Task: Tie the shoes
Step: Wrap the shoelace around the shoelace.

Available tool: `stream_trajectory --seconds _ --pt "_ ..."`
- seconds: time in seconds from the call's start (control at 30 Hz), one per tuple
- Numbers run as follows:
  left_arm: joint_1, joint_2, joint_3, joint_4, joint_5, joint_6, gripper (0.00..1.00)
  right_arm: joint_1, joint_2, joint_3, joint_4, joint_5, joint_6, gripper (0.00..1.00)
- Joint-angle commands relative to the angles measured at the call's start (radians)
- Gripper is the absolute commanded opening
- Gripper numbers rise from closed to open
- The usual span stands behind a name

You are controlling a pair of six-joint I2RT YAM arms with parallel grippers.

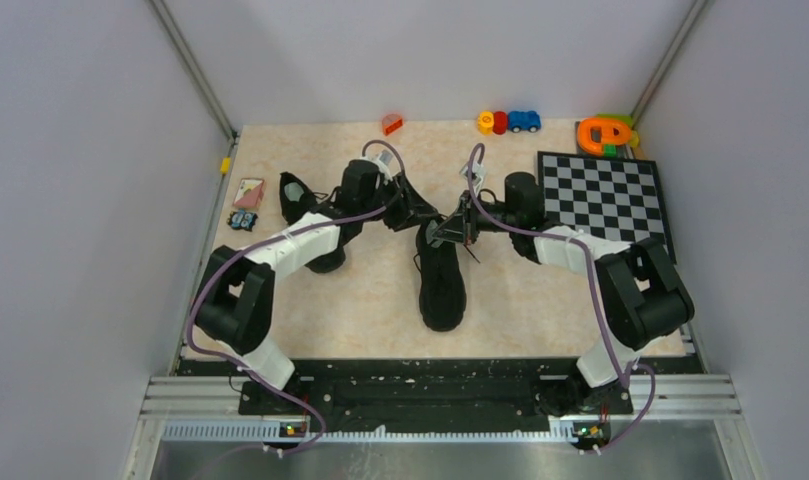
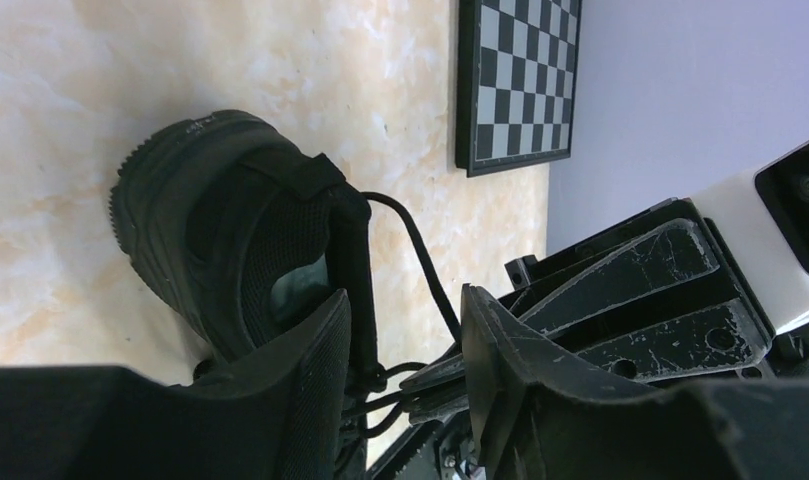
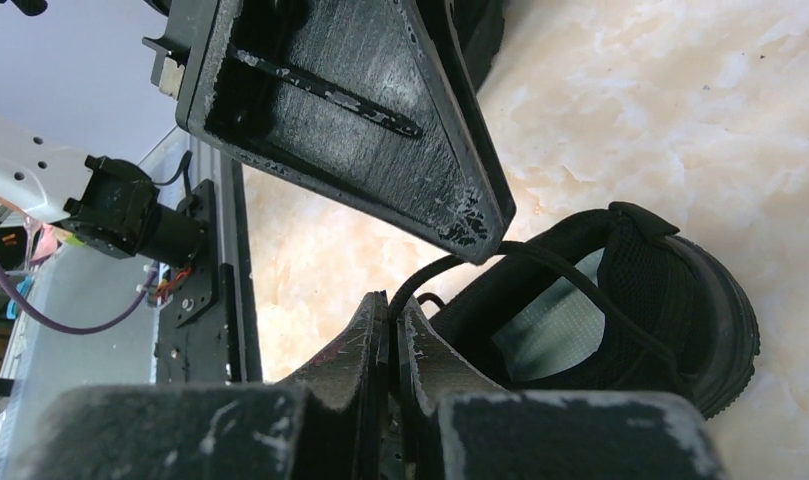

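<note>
One black shoe (image 1: pixel 443 285) lies mid-table, heel toward the back. Its open collar and pale insole show in the left wrist view (image 2: pixel 220 210) and the right wrist view (image 3: pixel 660 300). The other shoe (image 1: pixel 298 198) lies at the back left, partly under the left arm. My right gripper (image 1: pixel 442 233) (image 3: pixel 395 330) is shut on a thin black lace (image 3: pixel 540 255) just above the collar. My left gripper (image 1: pixel 427 212) (image 2: pixel 405 345) stands open, its fingers either side of the right gripper's tips and the lace (image 2: pixel 420 250) strands there. A left finger (image 3: pixel 360 100) hangs over the right jaws.
A checkerboard (image 1: pixel 605 195) (image 2: pixel 520 80) lies at the right. Small toys line the back edge: an orange block (image 1: pixel 392 124), toy cars (image 1: pixel 508 122) and an orange-green toy (image 1: pixel 605 133). A card (image 1: pixel 248 192) lies at the left edge. Walls enclose three sides.
</note>
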Motion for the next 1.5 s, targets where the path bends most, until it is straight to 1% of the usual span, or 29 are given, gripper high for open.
stream_trajectory --seconds 0.0,0.23,0.33,0.47,0.7,0.77,0.87,0.9,1.0,1.07,1.13,1.23,1.47 --pt "-0.004 0.007 0.028 0.027 0.057 -0.057 0.48 0.013 -0.054 -0.003 0.045 -0.018 -0.029 0.00" --pt "-0.008 0.056 0.046 0.065 0.097 -0.091 0.50 0.014 -0.054 -0.006 0.055 -0.029 -0.022 0.00" --pt "-0.009 0.099 0.077 0.085 0.131 -0.107 0.49 0.014 -0.054 -0.008 0.065 -0.042 -0.012 0.00" --pt "-0.009 0.153 0.122 0.087 0.152 -0.125 0.51 0.014 -0.056 -0.008 0.070 -0.046 -0.009 0.00" --pt "-0.009 0.191 0.151 0.085 0.198 -0.141 0.53 0.014 -0.060 -0.008 0.065 -0.048 -0.013 0.00" --pt "-0.008 0.198 0.153 0.073 0.214 -0.142 0.50 0.014 -0.059 -0.008 0.066 -0.048 -0.012 0.00" --pt "-0.008 0.200 0.156 0.040 0.218 -0.131 0.41 0.014 -0.060 -0.009 0.067 -0.049 -0.013 0.00" --pt "-0.008 0.198 0.151 0.032 0.216 -0.131 0.36 0.015 -0.060 -0.008 0.068 -0.049 -0.011 0.00" --pt "-0.011 0.189 0.128 0.034 0.218 -0.135 0.25 0.015 -0.060 -0.008 0.068 -0.048 -0.010 0.00" --pt "-0.009 0.176 0.115 0.034 0.217 -0.130 0.14 0.014 -0.062 -0.009 0.068 -0.048 -0.007 0.00" --pt "-0.005 0.155 0.103 0.022 0.184 -0.111 0.00 0.014 -0.063 -0.011 0.070 -0.045 -0.008 0.00" --pt "0.009 0.116 0.097 0.001 0.135 -0.080 0.00 0.014 -0.067 -0.015 0.065 -0.040 -0.005 0.00" --pt "0.048 0.030 0.052 0.009 0.124 -0.062 0.00 0.005 -0.061 -0.024 0.081 -0.049 0.016 0.00"
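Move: About 4 cm to the left hand's right and 2 cm lower hangs the shoelace, strung from the shoe to the right gripper. The right gripper's tips are some 5 cm back from the left hand, about level sideways. The shoe opening lies about 3 cm back, straight below by roughly 7 cm. From the right hand, which already pinches the lace, that stretch is about 5 cm ahead and 2 cm to the right. Reaching to its right by about 4 cm and sinking some 2 cm, the left hand brings its half-open fingers onto the shoelace between the shoe and the right gripper, tipping a further 10 degrees or so downward. The fingers shut and pinch the lace, then the hand draws back left about 2 cm, rising slightly. The right hand stays almost in place and keeps its grip. ##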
